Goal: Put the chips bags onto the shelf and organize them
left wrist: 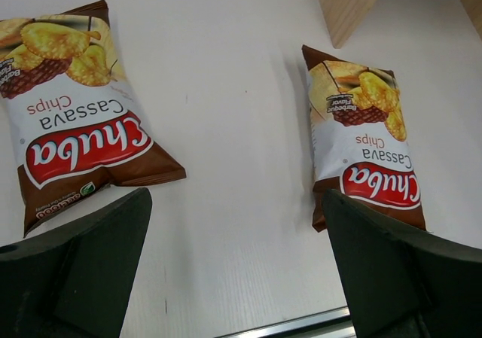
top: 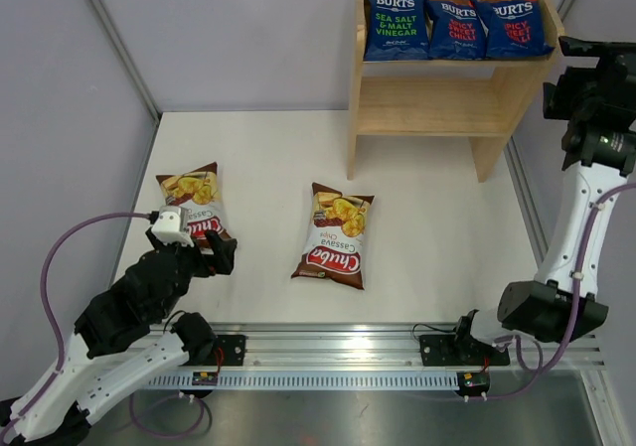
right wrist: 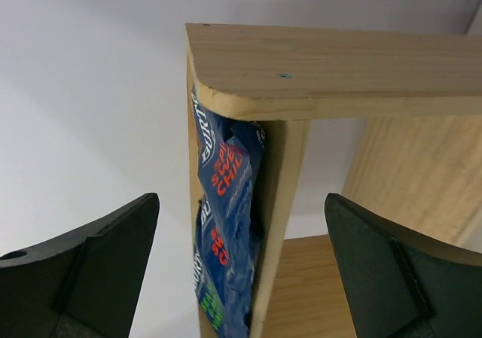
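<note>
Three dark blue BURTS chips bags [top: 457, 25] stand side by side on the top tier of the light wooden shelf [top: 427, 103]. Two brown-white Chuba bags lie flat on the table, one at the left [top: 194, 200] and one in the middle [top: 336, 234]. My left gripper [top: 221, 252] hangs open and empty at the near end of the left Chuba bag. In the left wrist view that bag [left wrist: 75, 120] and the middle one [left wrist: 361, 150] lie ahead of the open left gripper [left wrist: 237, 225]. My right gripper [top: 558, 74] is open beside the shelf's right panel. In the right wrist view the right gripper [right wrist: 241, 210] faces the panel edge [right wrist: 339, 67] and the blue bags [right wrist: 226, 202].
The shelf's lower tier [top: 422, 118] holds nothing. A metal rail [top: 328, 347] with both arm bases runs along the table's near edge. Grey walls close in the table on the left and right. A shelf leg [left wrist: 350, 3] shows at the top of the left wrist view.
</note>
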`<control>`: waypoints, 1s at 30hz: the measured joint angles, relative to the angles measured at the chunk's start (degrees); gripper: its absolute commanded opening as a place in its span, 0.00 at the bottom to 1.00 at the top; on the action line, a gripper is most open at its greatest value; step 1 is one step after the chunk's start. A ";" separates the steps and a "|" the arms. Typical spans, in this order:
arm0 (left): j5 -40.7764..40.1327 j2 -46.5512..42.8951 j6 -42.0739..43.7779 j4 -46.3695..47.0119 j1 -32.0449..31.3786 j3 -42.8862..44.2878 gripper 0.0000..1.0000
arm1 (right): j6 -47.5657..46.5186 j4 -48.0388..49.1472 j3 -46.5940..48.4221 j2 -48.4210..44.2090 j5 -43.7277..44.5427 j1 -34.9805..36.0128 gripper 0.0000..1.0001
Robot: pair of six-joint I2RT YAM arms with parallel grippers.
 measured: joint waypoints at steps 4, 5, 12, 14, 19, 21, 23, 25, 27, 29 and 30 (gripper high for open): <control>-1.77 1.81 -0.92 -1.09 0.00 0.04 0.99 | -9.97 -1.01 -4.85 -9.68 -3.06 -3.93 0.99; -1.68 2.32 -0.94 -1.25 0.00 0.11 0.99 | -12.79 0.02 -7.32 -13.33 -4.79 -4.44 0.99; 6.91 10.47 -3.41 2.36 0.00 1.03 0.99 | -25.90 10.56 -35.30 -42.34 -28.61 -1.11 0.99; 9.62 14.60 -3.91 5.31 0.00 0.96 0.99 | -29.05 10.14 -40.70 -45.99 -32.41 1.77 0.99; 21.05 28.39 -3.93 14.84 5.16 0.76 0.99 | -35.89 5.25 -48.74 -49.53 -36.85 9.40 0.99; 27.39 33.68 -3.23 19.15 9.38 0.20 0.99 | -36.76 3.74 -51.25 -51.10 -40.04 11.82 0.99; 33.68 39.32 -2.01 23.04 13.44 -0.28 0.99 | -36.79 3.50 -53.81 -53.35 -43.76 13.20 0.99; 38.82 45.20 -1.27 26.49 16.22 -0.28 0.99 | -36.50 3.30 -56.92 -56.39 -46.58 14.29 0.99; 42.66 50.56 -0.94 29.18 17.25 -0.28 0.99 | -35.85 3.61 -60.57 -60.22 -48.50 15.04 0.98; 46.23 55.60 -0.94 31.67 17.53 -0.28 0.99 | -35.12 3.52 -63.43 -63.25 -49.96 15.52 0.97; 47.93 57.79 -1.01 32.83 17.53 -0.28 0.99 | -34.82 3.76 -64.94 -64.48 -50.69 15.85 0.96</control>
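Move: The middle Chuba bag, flat on the table, lies about 22 cm right of the left hand, 10 cm ahead and 23 cm below. The other Chuba bag is roughly 17 cm ahead of that hand and 12 cm to its left, equally low; the shelf's near left foot is some 28 cm ahead, 27 cm right. From the right hand, the middle Chuba bag is about 16 cm back, 39 cm left, 45 cm below; the rightmost Burts bag is about 13 cm ahead, 6 cm left, nearly level. The middle Chuba bag is approached by the open, empty left hand, which swings right about 16 cm, then also forward and down, tipping its fingers some 35 degrees downward to hover over the bag's left edge. The right hand, also open, draws back from the shelf, then swings left and down towards the same bag, turning counter-clockwise. ##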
